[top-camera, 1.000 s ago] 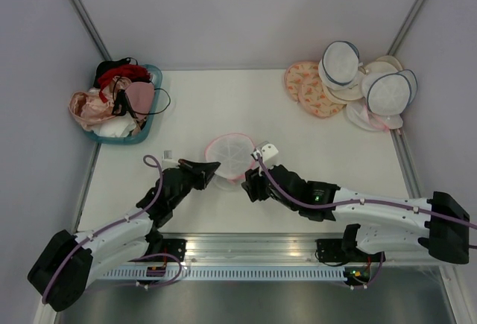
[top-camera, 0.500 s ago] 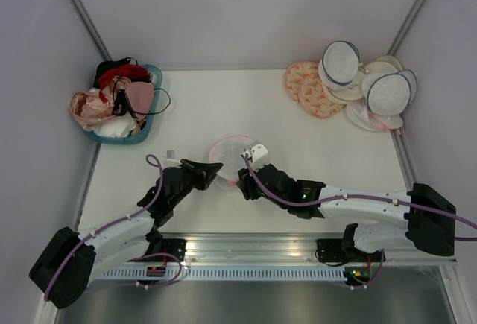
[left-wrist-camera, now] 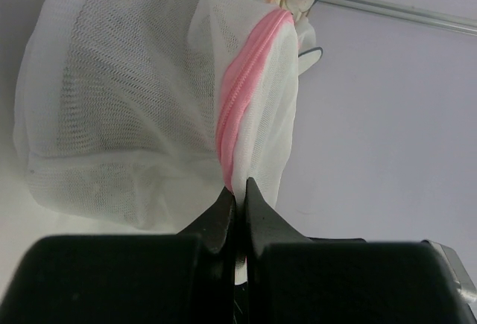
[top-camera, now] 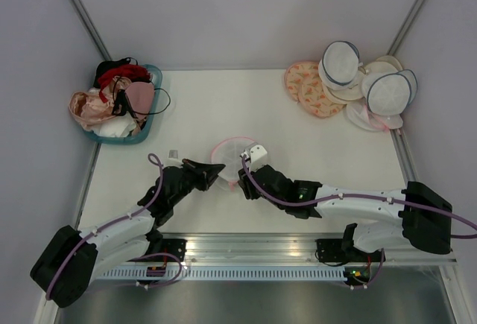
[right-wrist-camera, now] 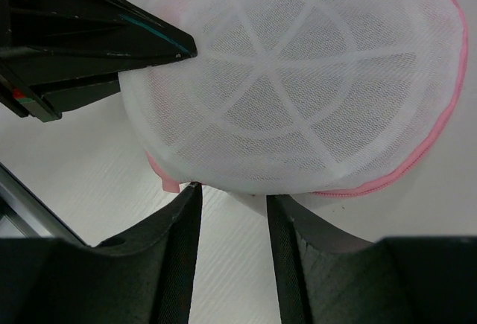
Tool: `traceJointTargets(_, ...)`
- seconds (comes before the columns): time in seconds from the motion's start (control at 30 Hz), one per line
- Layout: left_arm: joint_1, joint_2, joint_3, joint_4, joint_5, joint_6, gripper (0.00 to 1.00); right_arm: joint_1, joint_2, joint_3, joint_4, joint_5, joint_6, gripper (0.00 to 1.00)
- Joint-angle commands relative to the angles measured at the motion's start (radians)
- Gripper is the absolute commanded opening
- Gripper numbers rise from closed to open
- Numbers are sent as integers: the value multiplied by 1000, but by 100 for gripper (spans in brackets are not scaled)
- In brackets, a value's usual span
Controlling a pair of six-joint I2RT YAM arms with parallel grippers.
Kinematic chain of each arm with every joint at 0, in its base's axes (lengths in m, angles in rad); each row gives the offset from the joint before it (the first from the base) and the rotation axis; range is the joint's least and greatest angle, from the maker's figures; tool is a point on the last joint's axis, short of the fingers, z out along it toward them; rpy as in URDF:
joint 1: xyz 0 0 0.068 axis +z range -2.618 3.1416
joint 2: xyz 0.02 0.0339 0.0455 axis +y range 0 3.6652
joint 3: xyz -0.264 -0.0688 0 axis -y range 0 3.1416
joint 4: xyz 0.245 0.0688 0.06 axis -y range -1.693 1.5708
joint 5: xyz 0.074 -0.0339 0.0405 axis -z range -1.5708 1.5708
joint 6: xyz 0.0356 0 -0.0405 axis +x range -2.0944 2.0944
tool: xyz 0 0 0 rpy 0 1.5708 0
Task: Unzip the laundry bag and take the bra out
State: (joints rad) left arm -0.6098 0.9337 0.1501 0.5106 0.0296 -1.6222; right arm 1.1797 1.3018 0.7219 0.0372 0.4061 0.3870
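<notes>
The laundry bag (top-camera: 232, 150), a white mesh dome with a pink zip rim, is held up between both arms. My left gripper (top-camera: 218, 169) is shut on its left edge; in the left wrist view the fingertips (left-wrist-camera: 238, 192) pinch the mesh right beside the pink zip (left-wrist-camera: 242, 86). My right gripper (right-wrist-camera: 231, 194) stands open at the bag's near edge, with a small fold of white fabric hanging just between its tips. A short pink tab (right-wrist-camera: 170, 184) on the rim sits beside its left fingertip. The bra is hidden.
A teal basket (top-camera: 146, 132) heaped with pink, red and black bras stands at the back left. Round white bags and orange-patterned discs (top-camera: 350, 82) lie piled at the back right. A metal rail (top-camera: 246, 246) runs along the near edge.
My right gripper has moved left up to the bag's near edge and its jaws have narrowed. The left gripper keeps its hold on the rim.
</notes>
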Motion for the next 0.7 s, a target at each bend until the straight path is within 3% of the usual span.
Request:
traceJointTargets(0.0, 7, -35, 23, 37, 44, -41, 2, -6, 5, 5, 17, 34, -1, 46)
traceJointTargets(0.3, 8, -41, 37, 20, 73, -34, 2, -8, -3, -4, 26, 79, 6, 44)
traceJointTargets(0.4, 8, -30, 36, 22, 76, -31, 2, -8, -4, 4, 35, 91, 4, 35)
traceJointTargets(0.53, 10, -38, 26, -1, 59, -18, 2, -6, -27, 4, 33, 96, 3, 15)
traceJointTargets(0.67, 18, -61, 25, -47, 41, 13, 2, -5, -88, 14, -61, 85, 10, 2)
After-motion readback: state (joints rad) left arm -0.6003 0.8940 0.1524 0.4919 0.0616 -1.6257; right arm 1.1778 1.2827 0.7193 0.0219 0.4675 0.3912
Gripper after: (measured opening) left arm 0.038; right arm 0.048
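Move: The right fingers stand half open around the near rim of the laundry bag, whose zipper edge lies about 1 cm ahead and 1 cm to the right, at their height. The bag's middle is roughly 5 cm ahead, 2 cm left and slightly lower; the pink tab hangs some 3 cm left, 1 cm back and 2 cm down. From the left hand, already holding the rim, that zipper edge is about 2 cm back and 8 cm right, a touch lower. The right fingers close fully on the bag's near rim beside the zipper, seeming to pinch its edge, while that hand eases about 1 cm to the right and a little less forward, lifting slightly at the end. The left hand keeps its shut grip on the rim and rises about 1 cm. ##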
